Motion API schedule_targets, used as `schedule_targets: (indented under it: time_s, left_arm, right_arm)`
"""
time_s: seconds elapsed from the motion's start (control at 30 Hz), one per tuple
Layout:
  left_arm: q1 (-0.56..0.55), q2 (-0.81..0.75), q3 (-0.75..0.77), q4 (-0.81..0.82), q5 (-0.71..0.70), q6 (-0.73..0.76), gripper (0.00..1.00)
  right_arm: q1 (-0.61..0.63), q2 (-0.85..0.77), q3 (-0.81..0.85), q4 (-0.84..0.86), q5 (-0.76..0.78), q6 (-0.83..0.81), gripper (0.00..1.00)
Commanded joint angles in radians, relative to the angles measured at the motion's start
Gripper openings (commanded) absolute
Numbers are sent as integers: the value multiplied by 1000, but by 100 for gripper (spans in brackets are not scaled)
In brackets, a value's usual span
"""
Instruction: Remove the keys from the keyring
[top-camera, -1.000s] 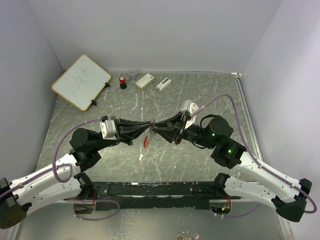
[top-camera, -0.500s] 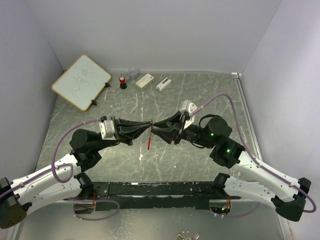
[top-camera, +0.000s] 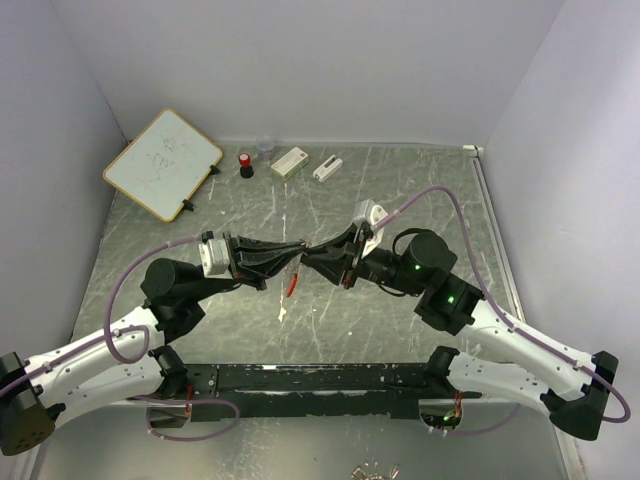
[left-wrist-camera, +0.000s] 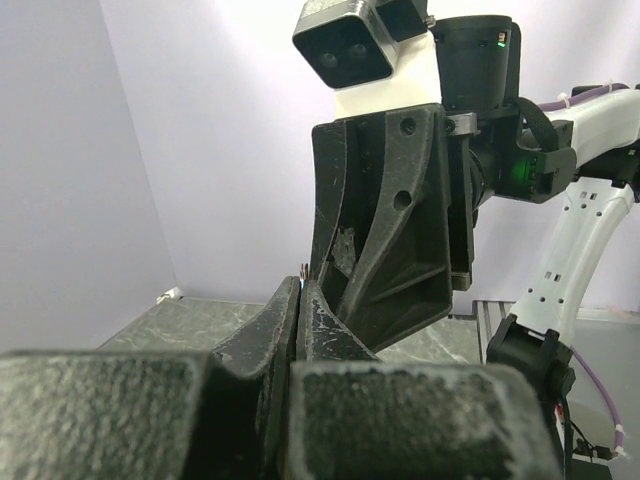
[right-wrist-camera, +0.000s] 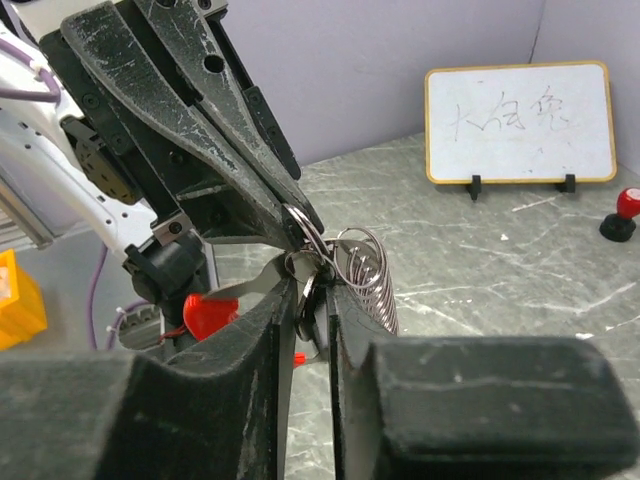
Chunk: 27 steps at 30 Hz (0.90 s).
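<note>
Both grippers meet tip to tip above the middle of the table. The keyring (right-wrist-camera: 312, 250) is a bunch of thin silvery rings with a coiled silvery loop (right-wrist-camera: 372, 280) beside them. Its red clip (top-camera: 291, 285) hangs just below the fingertips, and shows in the right wrist view as the red clip (right-wrist-camera: 205, 313) on a flat metal strip. My left gripper (top-camera: 298, 252) is shut, pinching one ring at its tips. My right gripper (right-wrist-camera: 318, 295) is closing on another ring from the opposite side. In the left wrist view the left gripper (left-wrist-camera: 300, 290) hides the rings. I cannot pick out separate keys.
A small whiteboard (top-camera: 162, 163) stands at the back left. A red-capped black bottle (top-camera: 245, 164), a clear cup (top-camera: 265, 147) and two small white boxes (top-camera: 289, 162) line the back edge. Small metal pieces (top-camera: 372, 470) lie below the base rail.
The red clip twisted edge-on and swung back to the left under the fingertips. The right arm shifted slightly left but the meeting point stayed put. Both grippers stay at the rings.
</note>
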Motion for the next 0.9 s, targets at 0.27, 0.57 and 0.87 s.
schedule_targets:
  time_s: [0.27, 0.57, 0.87]
  left_arm:
    - [6, -47, -28, 22, -64, 30, 7]
    - [5, -85, -49, 17, -113, 67, 7]
    - [5, -87, -53, 8, -123, 80, 7]
  right_arm:
    - [7, -39, 40, -93, 99, -30, 0]
    - [9, -88, 98, -234, 157, -32, 0]
    - [9, -92, 130, -252, 177, -48, 0]
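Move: The key to grip lies practically between the right gripper's parted fingertips, about 1 cm farther left. The left fingertips, which already pinch the small rings, are some 3 cm above it. From the right hand, the coiled rings hang about 3 cm left, 1 cm ahead and 3 cm lower; the red handle is roughly 4 cm back, 2 cm left and 7 cm below. From the left gripper the key is about 1 cm right and 3 cm below. Close the right gripper on the key at once, easing it slightly forward, then pull it about 2.5 cm to the right, away from the left fingertips, while it rises a little and turns slightly clockwise. Keep the left gripper shut on the small rings; shift it about 1 cm left and let it sink some 1.5 cm. ##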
